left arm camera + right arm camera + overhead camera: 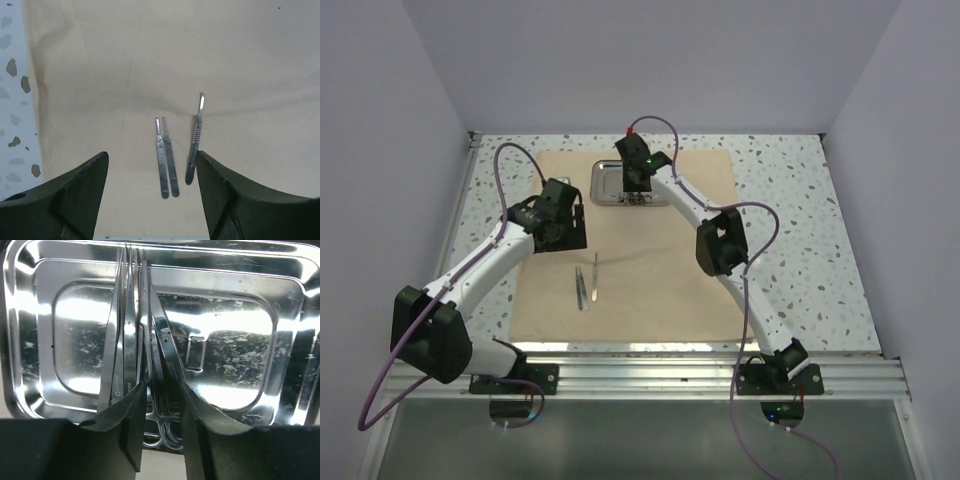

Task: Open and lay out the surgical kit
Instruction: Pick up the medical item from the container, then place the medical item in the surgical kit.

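The beige cloth wrap [660, 290] lies spread flat on the table. The steel tray [608, 180] stands at its far edge. My right gripper [638, 197] reaches into the tray [225, 340]. In the right wrist view the gripper [162, 385] is shut on the shanks of ring-handled scissors [166, 340], and tweezers [117, 340] lie just left of them. Three scalpel handles lie on the cloth's middle: a pair [166, 160] side by side and a single one [195, 142], also in the top view [582, 288]. My left gripper [151, 155] hovers over them, open and empty.
The speckled tabletop [800, 200] shows around the cloth, with its edge at the left in the left wrist view [12, 100]. White walls close in the left, back and right sides. An aluminium rail [700, 375] runs along the near edge.
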`<state>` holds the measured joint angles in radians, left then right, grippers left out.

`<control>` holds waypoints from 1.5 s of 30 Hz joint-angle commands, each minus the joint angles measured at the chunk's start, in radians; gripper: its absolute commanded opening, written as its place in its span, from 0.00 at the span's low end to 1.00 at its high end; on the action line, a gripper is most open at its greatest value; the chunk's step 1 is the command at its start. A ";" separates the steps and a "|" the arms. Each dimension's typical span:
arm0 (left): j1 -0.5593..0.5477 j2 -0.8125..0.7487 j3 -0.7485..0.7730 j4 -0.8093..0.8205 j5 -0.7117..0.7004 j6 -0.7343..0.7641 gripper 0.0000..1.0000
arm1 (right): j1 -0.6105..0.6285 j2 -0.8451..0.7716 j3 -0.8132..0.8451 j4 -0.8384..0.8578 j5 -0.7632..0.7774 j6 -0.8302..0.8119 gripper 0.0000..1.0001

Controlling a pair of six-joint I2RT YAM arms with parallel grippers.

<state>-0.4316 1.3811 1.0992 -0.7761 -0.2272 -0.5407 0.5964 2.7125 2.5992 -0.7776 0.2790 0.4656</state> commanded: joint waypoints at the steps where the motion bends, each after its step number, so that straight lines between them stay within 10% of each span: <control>1: 0.016 -0.045 -0.025 -0.012 -0.034 -0.007 0.74 | 0.026 0.089 -0.005 -0.101 -0.038 0.004 0.33; 8: 0.039 -0.050 -0.050 0.009 -0.026 0.028 0.74 | 0.028 0.079 -0.062 -0.135 0.002 0.002 0.00; 37: 0.063 0.142 0.116 0.129 0.114 0.150 0.70 | -0.001 -0.433 -0.134 -0.023 0.158 -0.064 0.00; 45: 0.067 0.190 0.171 0.130 0.080 0.168 0.73 | 0.013 -0.733 -0.620 0.058 0.043 0.068 0.00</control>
<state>-0.3748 1.5490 1.2160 -0.6880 -0.1345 -0.4000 0.6003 2.1372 2.1372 -0.7582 0.3786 0.4576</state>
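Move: The medical item to take, a ring-handled clamp in the metal tray, already lies between the right fingers, near its handles; its middle is about 5 cm ahead, 1 cm left and 1 cm below that hand. Two other ring-handled instruments are bunched with it, and the tweezers lie some 3 cm left and 5 cm ahead of the hand. From the left gripper the clamp is roughly 28 cm ahead, 12 cm right and 10 cm lower. Ease the right gripper about 1 cm left and shut its part-open fingers on the clamp near the rings, then slide a few centimetres right and lift it some 18 cm out of the tray, tilting the fingers forward; finish by drawing back and right, sinking slightly. Swing the open left gripper a little left, then forward and right towards the tray. ##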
